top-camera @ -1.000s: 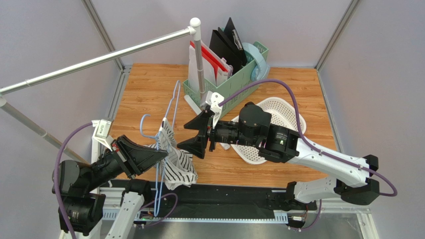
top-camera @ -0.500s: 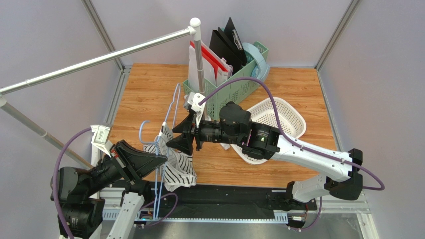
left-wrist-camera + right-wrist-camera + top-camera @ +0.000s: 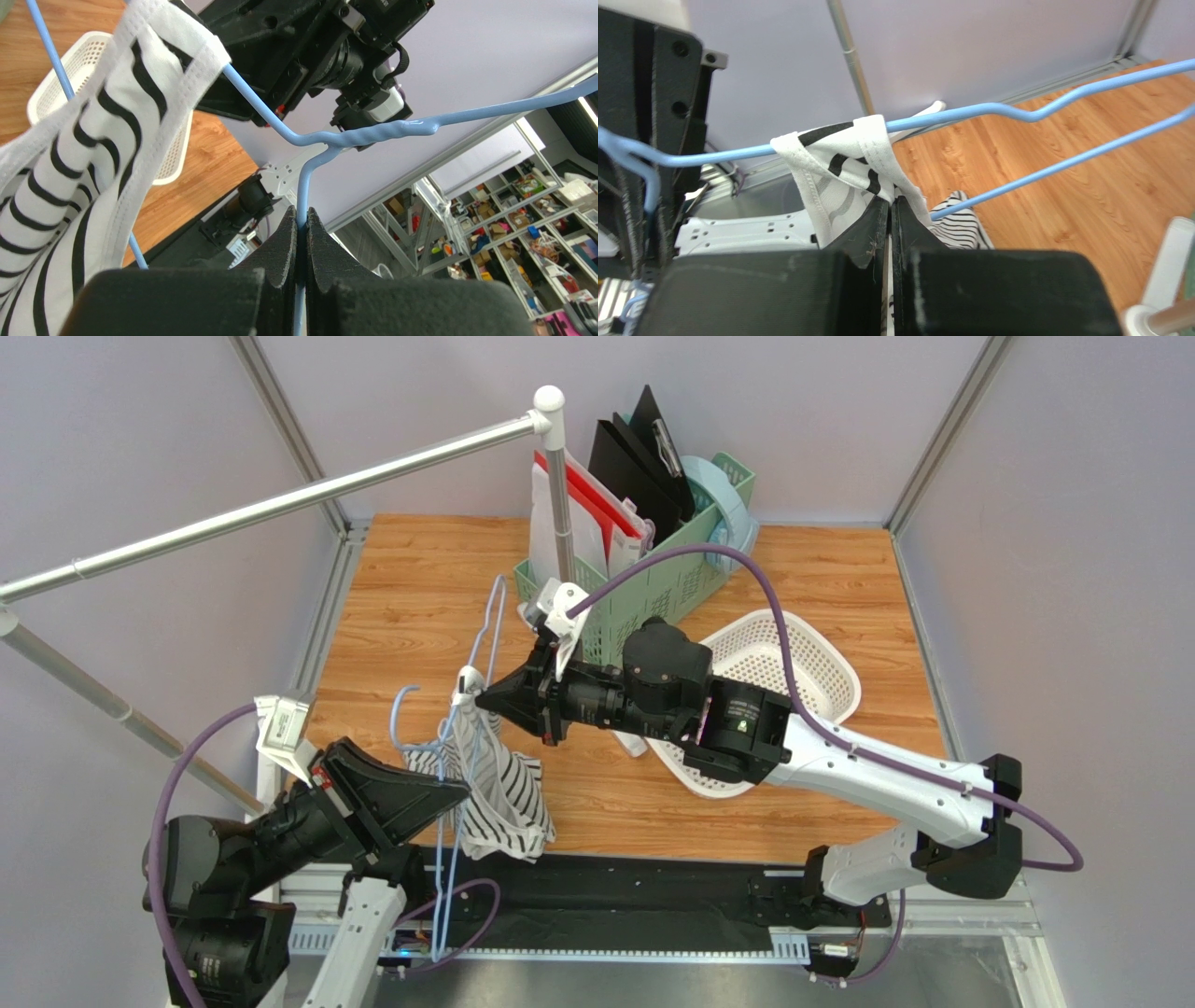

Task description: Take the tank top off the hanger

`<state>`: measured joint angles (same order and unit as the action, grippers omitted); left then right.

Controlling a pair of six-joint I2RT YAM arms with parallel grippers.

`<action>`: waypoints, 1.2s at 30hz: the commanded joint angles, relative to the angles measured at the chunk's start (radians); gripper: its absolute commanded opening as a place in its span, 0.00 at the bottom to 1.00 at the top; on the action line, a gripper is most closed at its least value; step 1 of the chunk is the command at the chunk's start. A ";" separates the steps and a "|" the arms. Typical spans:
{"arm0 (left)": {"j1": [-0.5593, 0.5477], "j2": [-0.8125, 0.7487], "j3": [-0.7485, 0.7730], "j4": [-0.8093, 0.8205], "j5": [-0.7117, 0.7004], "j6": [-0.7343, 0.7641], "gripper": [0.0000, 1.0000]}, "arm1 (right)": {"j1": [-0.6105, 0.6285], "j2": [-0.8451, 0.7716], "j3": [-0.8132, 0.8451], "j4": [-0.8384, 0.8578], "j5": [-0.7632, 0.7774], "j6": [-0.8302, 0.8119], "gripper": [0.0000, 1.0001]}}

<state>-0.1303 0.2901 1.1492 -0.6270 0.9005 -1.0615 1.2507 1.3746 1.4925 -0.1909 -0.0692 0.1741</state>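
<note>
The striped tank top (image 3: 501,795) hangs from the light-blue hanger (image 3: 485,627), held up above the table's near left. My left gripper (image 3: 457,784) is shut on the hanger's wire just below its twisted neck, with the thin wire (image 3: 351,136) pinched between the pads of that gripper (image 3: 300,225). My right gripper (image 3: 483,697) reaches in from the right at the top of the garment. Its jaws (image 3: 890,201) are shut on the white-edged strap of the tank top (image 3: 843,157), where the strap drapes over the hanger wire (image 3: 1018,112). The rest of the cloth hangs below.
A long silver rail (image 3: 281,497) runs from the left wall to an upright post (image 3: 560,504). Behind it stands a green bin of folders (image 3: 648,567). A white mesh basket (image 3: 807,665) lies on the wooden table under the right arm.
The right gripper moved left to the top of the tank top and closed on the strap. The left gripper kept its grip on the hanger and barely moved.
</note>
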 commanded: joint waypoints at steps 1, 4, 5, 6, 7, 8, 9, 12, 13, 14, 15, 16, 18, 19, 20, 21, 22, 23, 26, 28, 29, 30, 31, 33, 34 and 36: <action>0.001 -0.020 0.007 -0.008 0.031 -0.022 0.00 | -0.036 -0.040 0.086 -0.010 0.132 -0.032 0.00; 0.001 -0.026 0.007 -0.011 0.049 -0.020 0.00 | -0.085 -0.032 0.135 -0.047 0.157 -0.025 0.00; 0.001 -0.028 0.007 -0.014 0.049 -0.020 0.00 | -0.105 -0.026 0.150 -0.057 0.164 -0.025 0.00; 0.001 -0.035 0.007 -0.016 0.049 -0.022 0.00 | -0.115 -0.020 0.178 -0.067 0.173 -0.025 0.00; 0.001 -0.037 0.007 -0.019 0.051 -0.022 0.00 | -0.125 -0.008 0.189 -0.077 0.177 -0.022 0.00; 0.001 -0.040 0.006 -0.022 0.051 -0.023 0.00 | -0.144 -0.002 0.198 -0.084 0.183 -0.022 0.00; 0.001 -0.043 0.006 -0.023 0.051 -0.023 0.00 | -0.155 0.006 0.218 -0.088 0.199 -0.022 0.00; 0.001 -0.046 0.014 -0.033 0.057 -0.022 0.00 | -0.204 0.026 0.239 -0.104 0.212 -0.002 0.00; 0.001 -0.048 0.018 -0.042 0.061 -0.014 0.00 | -0.218 0.030 0.241 -0.108 0.209 0.005 0.00; 0.001 -0.048 0.032 -0.048 0.061 -0.009 0.00 | -0.243 0.037 0.242 -0.110 0.209 0.016 0.00; 0.001 -0.046 0.040 -0.053 0.060 -0.006 0.00 | -0.255 0.040 0.242 -0.110 0.197 0.019 0.00; 0.001 -0.048 0.047 -0.062 0.058 0.000 0.00 | -0.264 0.043 0.241 -0.116 0.195 0.022 0.00; 0.001 -0.045 0.078 -0.074 0.058 0.020 0.00 | -0.289 0.046 0.235 -0.128 0.194 0.036 0.00; 0.001 -0.042 0.104 -0.095 0.052 0.031 0.00 | -0.303 0.046 0.221 -0.130 0.189 0.042 0.00; 0.001 -0.042 0.119 -0.111 0.048 0.059 0.00 | -0.310 0.043 0.212 -0.131 0.183 0.050 0.00; 0.001 -0.032 0.138 -0.131 0.038 0.076 0.00 | -0.315 0.038 0.201 -0.133 0.171 0.067 0.00; 0.001 -0.028 0.179 -0.192 0.006 0.096 0.00 | -0.315 0.035 0.172 -0.133 0.164 0.070 0.00; 0.001 -0.020 0.204 -0.230 -0.020 0.151 0.00 | -0.315 0.027 0.157 -0.131 0.151 0.071 0.00; 0.001 0.009 0.305 -0.387 -0.158 0.224 0.00 | -0.315 -0.003 0.057 -0.099 0.036 0.117 0.00; 0.001 0.024 0.345 -0.450 -0.245 0.261 0.00 | -0.309 -0.032 -0.015 -0.044 -0.078 0.149 0.00; 0.001 0.029 0.352 -0.461 -0.265 0.265 0.00 | -0.304 -0.038 -0.088 -0.024 -0.102 0.154 0.00; 0.000 0.034 0.356 -0.470 -0.288 0.273 0.00 | -0.295 -0.048 -0.118 -0.001 -0.116 0.154 0.00; 0.001 0.034 0.356 -0.470 -0.296 0.273 0.00 | -0.280 -0.048 -0.145 0.002 -0.119 0.150 0.00; 0.001 0.035 0.353 -0.464 -0.313 0.270 0.00 | -0.261 -0.036 -0.220 0.005 -0.122 0.146 0.00; 0.001 0.034 0.345 -0.459 -0.314 0.267 0.00 | -0.248 -0.016 -0.245 0.008 -0.119 0.134 0.00; 0.001 0.029 0.337 -0.442 -0.310 0.259 0.00 | -0.231 0.009 -0.293 -0.005 -0.077 0.119 0.00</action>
<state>-0.1303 0.2783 1.4971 -1.0550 0.6445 -0.8261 0.9867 1.3598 1.2659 -0.2493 -0.1333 0.2981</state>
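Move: My right hand pinches the tank top's strap; the bare table it is carried to lies about 8 cm ahead, 5 cm to the right and some 38 cm below. The white basket is roughly 15 cm ahead, 26 cm right, and the rack foot 20 cm ahead, 6 cm right, both at table height. The hanger neck sits about 8 cm back and 2 cm left, level. From my left hand, which grips that neck, the pinched strap is about 8 cm ahead, 2 cm right, level. Keeping the strap pinched, I sweep my right hand forward about 15 cm, with some right and up, swinging the fingers clockwise, to pull the tank top away from the hanger; then I lower it nearly 18 cm towards the table, drawing part way back. My left hand keeps its grip on the hanger and draws it back about 5 cm, then a little left, turning counter-clockwise. ##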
